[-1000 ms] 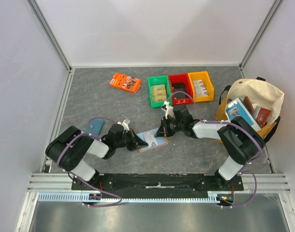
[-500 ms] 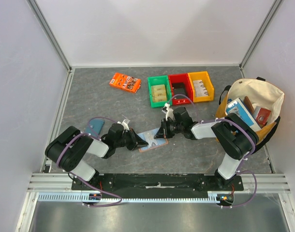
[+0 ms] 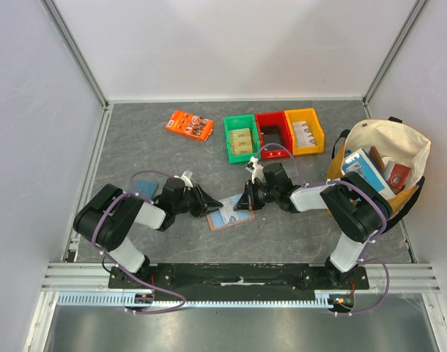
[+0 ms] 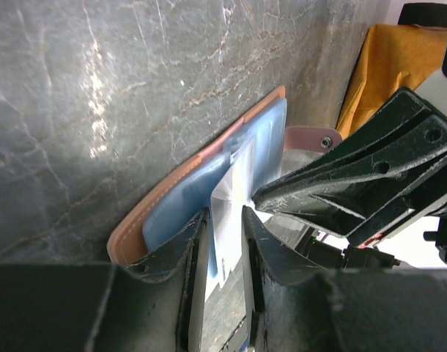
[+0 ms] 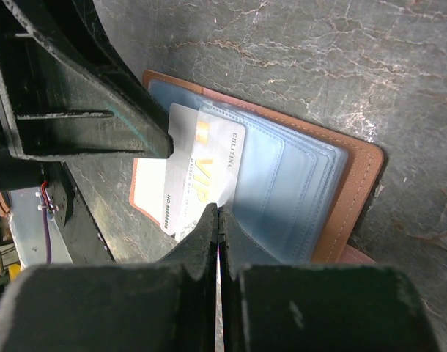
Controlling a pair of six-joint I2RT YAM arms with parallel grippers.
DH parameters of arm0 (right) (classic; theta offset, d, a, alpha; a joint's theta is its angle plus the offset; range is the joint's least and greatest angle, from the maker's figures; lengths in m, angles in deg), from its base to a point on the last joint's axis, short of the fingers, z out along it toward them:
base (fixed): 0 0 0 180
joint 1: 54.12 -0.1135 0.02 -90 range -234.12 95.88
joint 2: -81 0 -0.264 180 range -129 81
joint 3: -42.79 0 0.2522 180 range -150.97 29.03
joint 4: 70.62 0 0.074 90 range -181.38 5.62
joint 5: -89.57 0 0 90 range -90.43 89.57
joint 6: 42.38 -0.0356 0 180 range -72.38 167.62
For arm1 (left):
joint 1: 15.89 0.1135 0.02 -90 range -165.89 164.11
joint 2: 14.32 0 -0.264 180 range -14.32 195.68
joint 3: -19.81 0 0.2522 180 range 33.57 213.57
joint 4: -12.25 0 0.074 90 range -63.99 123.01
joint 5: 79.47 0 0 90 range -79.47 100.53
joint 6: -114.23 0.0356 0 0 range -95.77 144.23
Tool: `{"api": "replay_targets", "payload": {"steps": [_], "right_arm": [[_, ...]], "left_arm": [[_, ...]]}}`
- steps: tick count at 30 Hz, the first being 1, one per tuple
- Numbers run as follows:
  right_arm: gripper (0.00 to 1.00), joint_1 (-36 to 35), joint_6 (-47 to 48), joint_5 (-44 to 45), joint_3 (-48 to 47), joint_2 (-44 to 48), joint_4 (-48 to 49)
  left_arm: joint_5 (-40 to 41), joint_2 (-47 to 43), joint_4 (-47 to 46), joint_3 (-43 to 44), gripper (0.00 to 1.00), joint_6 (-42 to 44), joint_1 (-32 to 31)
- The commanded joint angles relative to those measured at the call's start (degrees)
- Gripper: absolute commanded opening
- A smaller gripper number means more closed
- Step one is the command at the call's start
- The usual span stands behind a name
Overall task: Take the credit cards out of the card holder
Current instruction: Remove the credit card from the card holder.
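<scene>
The card holder (image 3: 229, 218) lies open on the grey tabletop, tan leather outside and light blue pockets (image 5: 304, 191) inside. A white credit card marked VIP (image 5: 201, 172) sticks halfway out of a pocket. My left gripper (image 3: 211, 204) is at the holder's left edge. In the left wrist view its jaws (image 4: 223, 220) stand a little apart, with the card's edge (image 4: 231, 209) in the gap. My right gripper (image 3: 244, 203) comes in from the right. It is shut, and its tips (image 5: 218, 211) rest on the blue lining beside the card.
An orange packet (image 3: 189, 125) lies at the back left. Green (image 3: 241, 138), red (image 3: 273, 133) and yellow (image 3: 304, 131) bins stand in a row at the back. A cream tote bag (image 3: 381, 165) with items inside sits at the right. Both grippers are tip to tip over the holder.
The left gripper's jaws have parted from shut, and that arm has shifted slightly away from the near edge. The right gripper stays shut on the holder.
</scene>
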Motion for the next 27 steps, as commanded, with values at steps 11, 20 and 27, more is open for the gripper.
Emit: {"api": "replay_targets", "payload": {"steps": [11,20,27], "right_arm": [[0.0,1.17,2.53,3.24,2.29,-1.05,-6.2],[0.0,2.75,3.32,4.74,1.15,-2.8,-9.1],[0.0,2.84,4.2,6.05,-0.6,-1.05,-11.03]], "left_arm": [[-2.9,2.11,-3.11,0.36,0.02,3.52,2.76],[-0.09,-9.92,9.45,-3.25,0.02,9.31,5.84],[6.32,-27.22,26.14,-4.04,0.02,14.15,5.75]]}}
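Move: The credit card's middle lies only about 2 cm to the left hand's right, 2 cm back and 1 cm below, with its near edge between the open fingertips. The open card holder under it is centred some 3 cm right and 2 cm back; the green box stands about 20 cm ahead and 6 cm right. From the right hand, whose shut tips rest on the holder, the card's middle is about 3 cm left and 1 cm back. Barely creeping forward and down at first, the left hand shuts its partly open fingers on the edge of the credit card, then draws leftward about 4 cm and rises some 2.5 cm, keeping the pinch and tipping slightly fingers-up late in the pull. The shut right fingertips stay down on the card holder, easing about 1 cm to the right. ##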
